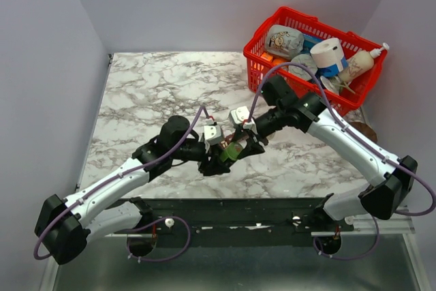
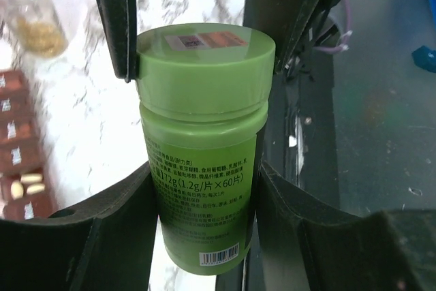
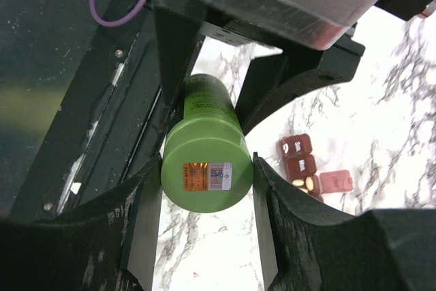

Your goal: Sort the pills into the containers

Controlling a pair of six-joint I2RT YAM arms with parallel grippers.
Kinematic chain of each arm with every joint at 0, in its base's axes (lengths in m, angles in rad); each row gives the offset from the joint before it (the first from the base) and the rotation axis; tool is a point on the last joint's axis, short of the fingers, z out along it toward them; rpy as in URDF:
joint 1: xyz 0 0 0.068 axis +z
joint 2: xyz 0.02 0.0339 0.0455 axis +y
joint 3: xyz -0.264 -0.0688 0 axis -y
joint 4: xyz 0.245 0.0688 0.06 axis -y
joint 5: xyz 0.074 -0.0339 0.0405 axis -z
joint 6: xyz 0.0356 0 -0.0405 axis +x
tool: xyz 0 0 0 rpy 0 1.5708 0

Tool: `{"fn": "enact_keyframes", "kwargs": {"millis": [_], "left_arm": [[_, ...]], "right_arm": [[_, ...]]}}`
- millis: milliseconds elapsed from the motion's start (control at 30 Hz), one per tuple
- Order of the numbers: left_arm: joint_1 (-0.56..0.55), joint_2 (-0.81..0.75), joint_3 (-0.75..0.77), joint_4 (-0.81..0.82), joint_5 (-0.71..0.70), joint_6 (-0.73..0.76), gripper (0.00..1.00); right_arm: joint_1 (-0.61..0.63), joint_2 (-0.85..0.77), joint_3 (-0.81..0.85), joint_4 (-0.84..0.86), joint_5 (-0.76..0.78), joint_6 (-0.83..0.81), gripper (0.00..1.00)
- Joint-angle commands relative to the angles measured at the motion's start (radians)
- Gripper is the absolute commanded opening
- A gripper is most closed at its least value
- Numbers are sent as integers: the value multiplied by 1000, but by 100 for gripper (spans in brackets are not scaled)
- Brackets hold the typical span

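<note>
A green pill bottle (image 1: pixel 231 152) is held in the air between both grippers, above the near middle of the marble table. My left gripper (image 2: pixel 204 189) is shut on the bottle's body (image 2: pixel 204 161). My right gripper (image 3: pixel 206 182) is shut on its green cap (image 3: pixel 206 172), one finger on each side. The cap is on the bottle. The reddish-brown pill-organiser strip (image 2: pixel 17 148) lies on the table; one cell is open with pale pills (image 2: pixel 27 185) inside. The right wrist view shows the strip (image 3: pixel 300 158) too, with its pink lid (image 3: pixel 336 181) flipped open. The arms partly hide it in the top view.
A red wire basket (image 1: pixel 259 66) with bottles and a tape roll stands at the back right. A glass jar (image 2: pixel 34 25) of pale contents stands beyond the strip. The dark metal rail (image 1: pixel 238 226) runs along the table's near edge.
</note>
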Motion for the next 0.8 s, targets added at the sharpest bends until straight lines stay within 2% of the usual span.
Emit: {"fn": "enact_keyframes", "kwargs": {"millis": [0, 67, 100, 133, 200, 233, 333, 367, 400, 467, 500, 567, 600, 667, 700, 733, 767], "left_arm": [[-4, -2, 147, -44, -145, 83, 0], [-4, -8, 151, -45, -190, 92, 0], [-4, -13, 138, -30, -201, 88, 0], [-5, -16, 128, 25, -216, 78, 0], [-5, -23, 93, 97, -267, 34, 0], [-5, -22, 83, 134, -287, 14, 0], [-16, -3, 69, 226, -388, -20, 0], [-17, 9, 71, 226, -406, -17, 0], [-18, 15, 74, 225, -414, -3, 0], [-18, 23, 72, 202, -397, 17, 0], [-18, 23, 71, 189, -350, 38, 0], [-16, 15, 57, 150, -296, 75, 0], [-16, 13, 52, 131, -261, 86, 0], [-16, 9, 54, 64, -164, 133, 0], [-16, 6, 58, 27, -144, 144, 0], [-16, 3, 62, -4, -124, 161, 0], [-14, -6, 63, -40, -88, 178, 0]], "right_arm": [[15, 48, -11, -31, 66, 114, 16], [15, 38, -37, 27, 106, 229, 16], [15, 20, -52, 111, 116, 284, 15], [14, 8, -74, 159, 136, 420, 15], [15, -8, -129, 281, 161, 563, 8], [14, -14, -141, 310, 196, 704, 7], [8, 9, -149, 347, 248, 928, 7], [4, 15, -146, 345, 241, 949, 11], [0, 17, -143, 345, 224, 985, 21], [-20, 21, -129, 345, 154, 1003, 33], [-31, 21, -120, 345, 126, 998, 46], [-66, 14, -74, 331, 32, 914, 62], [-77, 8, -56, 322, 9, 880, 79], [-100, 0, -1, 272, -70, 719, 96], [-101, -12, 21, 241, -72, 650, 100], [-101, -18, 39, 160, -95, 474, 100], [-101, -25, 62, 129, -89, 388, 100]]}}
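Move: The pill bottle's cap is already between the right hand's fingers, at the hand point. From the left hand, still gripping the bottle's body, the cap lies about 5 cm to the right, 2 cm ahead and level. The pill organiser is on the table roughly 9 cm ahead of the right hand and 4 cm left, some 23 cm below; the small jar is some 13 cm ahead and 13 cm right, 21 cm below. Right hand twists the cap some 40° clockwise facing it, then opens; both hands go about 5 cm forward. ##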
